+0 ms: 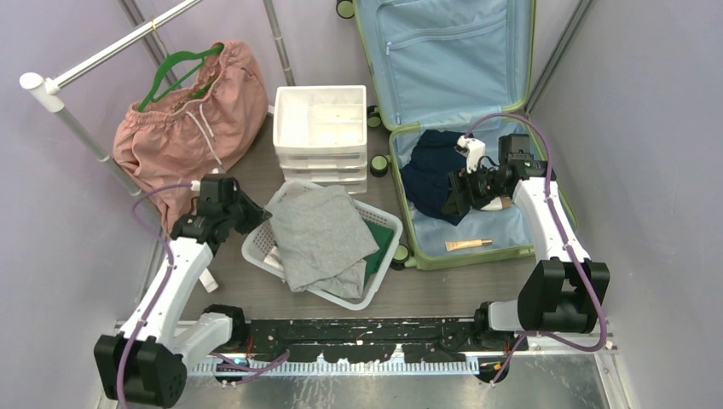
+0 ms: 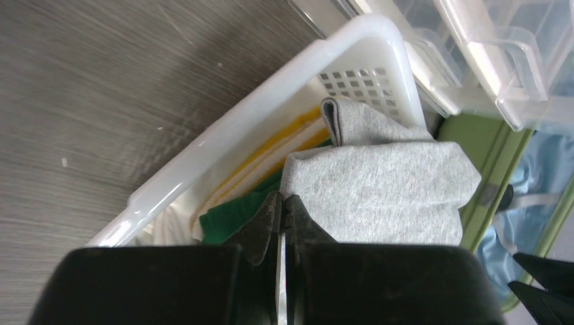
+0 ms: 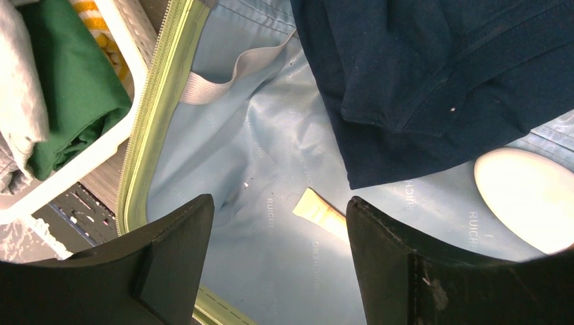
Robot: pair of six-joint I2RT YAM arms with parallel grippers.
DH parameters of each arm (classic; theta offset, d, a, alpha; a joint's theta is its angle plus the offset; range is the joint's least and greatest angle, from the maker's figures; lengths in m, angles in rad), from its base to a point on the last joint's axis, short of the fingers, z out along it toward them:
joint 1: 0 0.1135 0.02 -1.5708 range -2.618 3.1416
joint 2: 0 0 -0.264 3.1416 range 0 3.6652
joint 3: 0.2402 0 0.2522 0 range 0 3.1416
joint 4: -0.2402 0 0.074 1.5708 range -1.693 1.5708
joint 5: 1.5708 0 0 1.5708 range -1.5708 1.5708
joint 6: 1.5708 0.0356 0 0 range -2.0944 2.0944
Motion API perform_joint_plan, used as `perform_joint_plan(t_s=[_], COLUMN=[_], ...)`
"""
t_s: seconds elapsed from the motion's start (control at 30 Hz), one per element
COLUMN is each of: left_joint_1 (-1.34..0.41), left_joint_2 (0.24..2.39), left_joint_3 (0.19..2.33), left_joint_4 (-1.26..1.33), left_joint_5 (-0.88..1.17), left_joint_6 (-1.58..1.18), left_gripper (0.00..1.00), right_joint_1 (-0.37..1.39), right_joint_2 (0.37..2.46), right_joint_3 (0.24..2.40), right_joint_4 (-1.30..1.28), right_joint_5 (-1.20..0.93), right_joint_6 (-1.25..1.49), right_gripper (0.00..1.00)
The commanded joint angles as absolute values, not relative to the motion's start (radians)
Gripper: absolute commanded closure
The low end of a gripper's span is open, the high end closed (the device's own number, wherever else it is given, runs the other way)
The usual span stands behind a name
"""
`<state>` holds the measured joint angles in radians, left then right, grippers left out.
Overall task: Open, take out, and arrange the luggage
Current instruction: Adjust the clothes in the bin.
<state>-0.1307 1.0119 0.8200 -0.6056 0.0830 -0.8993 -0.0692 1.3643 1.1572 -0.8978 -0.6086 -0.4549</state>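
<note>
The luggage [image 1: 460,102], a light-green suitcase, lies open at the back right, its lid propped up and its light blue lining showing. In its lower half lie a navy garment [image 1: 435,175], a cream tube [image 3: 321,213] and a white oval object [image 3: 528,196]. My right gripper [image 1: 450,198] hovers open above the lining beside the navy garment [image 3: 440,81], nothing between its fingers [image 3: 279,203]. My left gripper [image 1: 254,220] is shut and empty at the left rim of the white basket [image 1: 256,249], its tips [image 2: 281,200] just above a green cloth [image 2: 233,213] and a folded grey garment [image 2: 386,189].
The basket holds the grey garment [image 1: 320,230] on top of green and yellow-striped cloth. A white stacked drawer unit [image 1: 322,128] stands behind it. A pink garment [image 1: 196,119] on a green hanger hangs from the rail [image 1: 102,51] at the back left.
</note>
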Motion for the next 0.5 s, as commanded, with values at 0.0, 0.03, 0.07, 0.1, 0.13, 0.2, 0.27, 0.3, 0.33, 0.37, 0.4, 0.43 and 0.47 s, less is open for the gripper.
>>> perform_joint_plan(t_s=[0.0, 0.03, 0.07, 0.1, 0.13, 0.2, 0.27, 0.3, 0.33, 0.37, 0.4, 0.43, 0.47], left_joint_1=[-0.132, -0.130, -0.129, -0.128, -0.128, -0.127, -0.128, -0.127, -0.128, -0.128, -0.127, -0.127, -0.127], left_joint_2=[0.940, 0.935, 0.931, 0.928, 0.923, 0.911, 0.894, 0.885, 0.876, 0.867, 0.855, 0.846, 0.836], left_joint_3=[0.780, 0.772, 0.768, 0.768, 0.771, 0.781, 0.805, 0.822, 0.841, 0.862, 0.882, 0.901, 0.914], left_joint_4=[-0.676, -0.684, -0.702, -0.723, -0.740, -0.760, -0.785, -0.800, -0.819, -0.837, -0.850, -0.851, -0.839], left_joint_5=[-0.059, -0.062, -0.065, -0.070, -0.073, -0.064, -0.056, -0.053, -0.049, -0.037, -0.009, 0.056, 0.113], left_joint_6=[-0.974, -0.979, -0.980, -0.982, -0.980, -0.958, -0.917, -0.894, -0.862, -0.828, -0.788, -0.741, -0.699], left_gripper=[1.00, 1.00, 1.00, 0.97, 0.90, 0.69, 0.58, 0.55, 0.54, 0.53, 0.52, 0.52, 0.52], right_joint_1=[-0.075, -0.075, -0.075, -0.075, -0.075, -0.075, -0.075, -0.075, -0.075, -0.075, -0.075, -0.074, -0.075], right_joint_2=[1.323, 1.323, 1.324, 1.322, 1.322, 1.322, 1.318, 1.316, 1.312, 1.309, 1.305, 1.302, 1.299], right_joint_3=[1.161, 1.163, 1.164, 1.167, 1.169, 1.177, 1.182, 1.183, 1.184, 1.185, 1.188, 1.192, 1.197], right_joint_4=[-0.894, -0.896, -0.899, -0.902, -0.909, -0.924, -0.941, -0.946, -0.954, -0.961, -0.971, -0.982, -0.994], right_joint_5=[-0.642, -0.643, -0.646, -0.648, -0.650, -0.653, -0.659, -0.664, -0.671, -0.680, -0.691, -0.704, -0.724], right_joint_6=[-0.444, -0.442, -0.442, -0.444, -0.445, -0.452, -0.460, -0.464, -0.467, -0.473, -0.480, -0.493, -0.504], right_gripper=[0.23, 0.23, 0.23, 0.23, 0.23, 0.23, 0.23, 0.23, 0.23, 0.23, 0.23, 0.23, 0.23])
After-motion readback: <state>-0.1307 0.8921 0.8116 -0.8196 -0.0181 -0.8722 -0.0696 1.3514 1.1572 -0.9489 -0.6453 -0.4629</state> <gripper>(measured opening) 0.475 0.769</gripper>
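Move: The bin's left corner lies about 7 cm back and 5 cm left of my left hand and some 4 cm below it. The shut fingers are at the grey shirt's left edge; the shirt's middle is about 13 cm right, 6 cm back and 4 cm lower. The drawer unit stands some 17 cm ahead and 12 cm to the right. From my right hand that bin corner is roughly 48 cm left and 8 cm back, a little below. I draw my left hand back about 4 to 5 cm and slightly left, from the grey shirt's edge towards the bin's left corner, sinking some 2 cm on the way and lifting about 1 cm at the end. The fingers start shut and open to about half partway through the pull, letting go of the shirt's edge, with hardly any wrist turn. ##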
